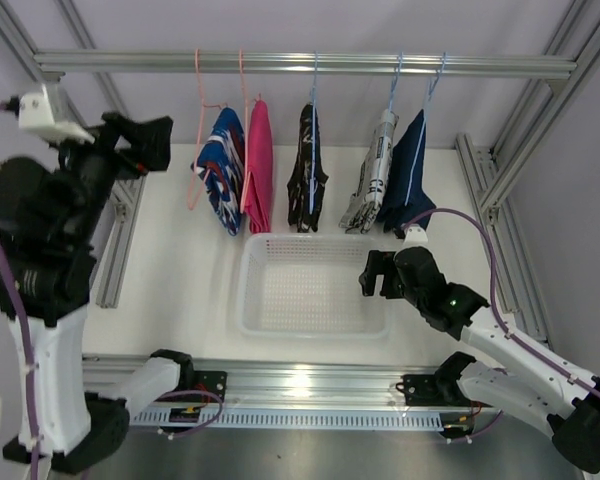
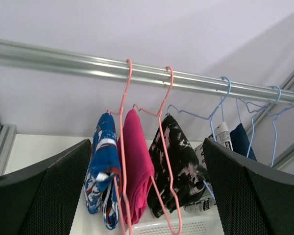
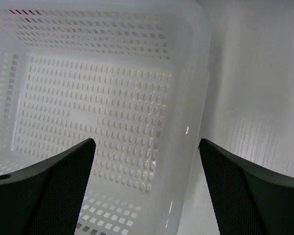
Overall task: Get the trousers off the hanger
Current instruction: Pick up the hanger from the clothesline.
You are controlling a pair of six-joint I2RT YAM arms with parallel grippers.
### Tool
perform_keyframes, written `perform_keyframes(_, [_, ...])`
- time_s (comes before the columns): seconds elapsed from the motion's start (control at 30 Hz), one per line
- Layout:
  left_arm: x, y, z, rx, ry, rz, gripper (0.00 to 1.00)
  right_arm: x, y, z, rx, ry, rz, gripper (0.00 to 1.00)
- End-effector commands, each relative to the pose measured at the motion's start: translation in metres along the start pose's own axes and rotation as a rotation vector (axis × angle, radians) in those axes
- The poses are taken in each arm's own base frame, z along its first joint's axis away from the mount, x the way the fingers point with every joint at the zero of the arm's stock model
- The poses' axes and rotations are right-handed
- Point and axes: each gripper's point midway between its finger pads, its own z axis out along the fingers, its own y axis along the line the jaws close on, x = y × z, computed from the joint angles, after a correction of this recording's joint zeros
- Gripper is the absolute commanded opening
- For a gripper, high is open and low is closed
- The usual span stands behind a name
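Several small trousers hang on wire hangers from the metal rail (image 1: 300,63): blue patterned (image 1: 221,170), pink (image 1: 258,165), black-and-white (image 1: 307,170), white with black print (image 1: 372,175) and dark blue (image 1: 408,175). My left gripper (image 1: 163,143) is raised at rail height, left of the blue pair, open and holding nothing. Its wrist view looks between the fingers at the blue (image 2: 103,166) and pink pairs on pink hangers (image 2: 122,147) and the black-and-white pair on a blue one. My right gripper (image 1: 380,275) is open and empty, low by the basket's right rim (image 3: 198,73).
A white perforated basket (image 1: 248,290) sits on the table below the hanging garments. Aluminium frame posts and rails run along both sides (image 1: 500,190) and the near edge (image 1: 310,380). A purple cable (image 1: 450,215) loops over the right arm.
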Motion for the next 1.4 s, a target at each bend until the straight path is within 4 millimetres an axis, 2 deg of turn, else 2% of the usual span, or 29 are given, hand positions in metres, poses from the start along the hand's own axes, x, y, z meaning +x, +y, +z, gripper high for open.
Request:
perform_keyframes(0.0, [0.044, 0.002, 0.044, 0.003, 0.235, 0.037, 0.99, -0.01, 0.007, 0.004, -0.053, -0.041, -0.006, 0.91])
perform_keyframes(0.07, [0.031, -0.003, 0.056, 0.016, 0.235, 0.037, 1.0, -0.01, 0.009, 0.004, -0.07, -0.04, -0.002, 0.91])
perform_keyframes(0.1, [0.046, -0.003, 0.063, 0.02, 0.295, 0.034, 0.99, -0.011, 0.01, 0.004, -0.073, -0.045, 0.001, 0.91])
perform_keyframes(0.13, [0.056, -0.004, 0.079, 0.033, 0.331, 0.027, 0.99, -0.009, 0.01, 0.004, -0.078, -0.041, 0.0, 0.91])
perform_keyframes(0.2, [0.072, -0.006, 0.088, 0.06, 0.385, 0.016, 0.99, -0.011, 0.01, 0.004, -0.084, -0.049, 0.006, 0.91])
perform_keyframes(0.27, [0.096, -0.001, 0.1, 0.053, 0.448, 0.013, 0.99, -0.011, 0.011, 0.003, -0.092, -0.05, 0.01, 0.91])
perform_keyframes(0.37, [0.123, 0.004, 0.107, 0.056, 0.518, 0.016, 0.99, -0.013, 0.01, 0.004, -0.09, -0.057, 0.013, 0.91])
perform_keyframes(0.4, [0.139, 0.009, 0.107, 0.048, 0.558, 0.021, 0.99, -0.013, 0.01, 0.005, -0.089, -0.057, 0.014, 0.91])
perform_keyframes(0.47, [0.144, 0.012, 0.109, 0.047, 0.554, 0.029, 1.0, -0.013, 0.01, 0.007, -0.089, -0.057, 0.015, 0.91])
perform_keyframes(0.5, [0.16, 0.018, 0.109, 0.031, 0.587, 0.034, 0.99, -0.014, 0.009, 0.007, -0.087, -0.059, 0.019, 0.91])
perform_keyframes(0.57, [0.163, 0.02, 0.111, 0.033, 0.577, 0.044, 0.99, -0.011, 0.008, 0.01, -0.083, -0.049, 0.019, 0.91])
perform_keyframes(0.6, [0.178, 0.024, 0.111, 0.028, 0.609, 0.041, 0.99, -0.011, 0.007, 0.01, -0.079, -0.048, 0.02, 0.91])
perform_keyframes(0.67, [0.183, 0.016, 0.115, 0.088, 0.601, 0.023, 0.99, -0.01, 0.007, 0.012, -0.076, -0.042, 0.02, 0.91])
perform_keyframes(0.77, [0.209, 0.01, 0.108, 0.145, 0.648, -0.043, 0.99, -0.008, 0.004, 0.014, -0.065, -0.037, 0.021, 0.91])
perform_keyframes(0.8, [0.2, 0.01, 0.111, 0.159, 0.606, -0.05, 0.99, -0.008, 0.003, 0.015, -0.062, -0.037, 0.021, 0.91])
perform_keyframes(0.83, [0.211, 0.013, 0.109, 0.159, 0.623, -0.065, 0.99, -0.008, 0.003, 0.016, -0.064, -0.036, 0.024, 0.91])
perform_keyframes(0.9, [0.203, 0.009, 0.11, 0.198, 0.587, -0.113, 0.99, -0.007, 0.002, 0.017, -0.06, -0.031, 0.023, 0.91])
perform_keyframes(0.93, [0.196, 0.015, 0.109, 0.194, 0.56, -0.129, 1.0, -0.007, 0.002, 0.017, -0.058, -0.03, 0.023, 0.92])
perform_keyframes(0.97, [0.204, 0.014, 0.105, 0.223, 0.579, -0.165, 0.99, -0.007, 0.002, 0.017, -0.059, -0.031, 0.024, 0.91])
perform_keyframes(1.0, [0.199, 0.018, 0.105, 0.217, 0.56, -0.205, 0.99, -0.005, 0.001, 0.018, -0.055, -0.026, 0.024, 0.91])
perform_keyframes(1.03, [0.194, 0.018, 0.106, 0.237, 0.527, -0.216, 0.97, -0.006, 0.0, 0.019, -0.053, -0.027, 0.025, 0.91])
perform_keyframes(1.1, [0.202, 0.019, 0.101, 0.259, 0.534, -0.28, 0.94, -0.005, -0.001, 0.02, -0.049, -0.024, 0.028, 0.92])
perform_keyframes(1.17, [0.184, 0.023, 0.103, 0.278, 0.455, -0.306, 0.91, -0.005, -0.001, 0.021, -0.046, -0.022, 0.026, 0.91])
perform_keyframes(1.2, [0.194, 0.028, 0.099, 0.283, 0.464, -0.329, 0.88, -0.004, -0.001, 0.022, -0.046, -0.017, 0.028, 0.91])
perform_keyframes(1.27, [0.177, 0.021, 0.099, 0.334, 0.384, -0.322, 0.84, -0.003, -0.002, 0.023, -0.043, -0.011, 0.026, 0.91])
perform_keyframes(1.3, [0.186, 0.023, 0.096, 0.34, 0.39, -0.336, 0.81, -0.003, -0.002, 0.024, -0.04, -0.012, 0.026, 0.91])
perform_keyframes(1.37, [0.179, 0.016, 0.095, 0.391, 0.343, -0.335, 0.78, -0.003, -0.002, 0.025, -0.04, -0.011, 0.026, 0.91])
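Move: The left hand, open and high in front of the clothesline, goes for the near wire of the leftmost pink hanger, about 14 cm ahead, 3 cm right and 19 cm below. Its blue patterned trousers hang some 20 cm ahead, 1 cm right; the pink trousers are level with those and 6 cm right of the hand, both 20 cm below. The second pink hanger's near wire is 14 cm ahead, 8 cm right, 19 cm below. From the right hand, the first wire lies about 16 cm ahead, 37 cm left and 22 cm up. The left hand swoops forward about 13 cm and then down some 21 cm onto the leftmost pink hanger, drifting a little right as the fingers tip down by roughly 35 degrees. Low beside the hanger's near wire it turns clockwise and partly levels the fingers again, rises 2–3 cm, and begins to close them around the wire, leaving them still mostly open with the wire between the pads and no firm pinch yet. ##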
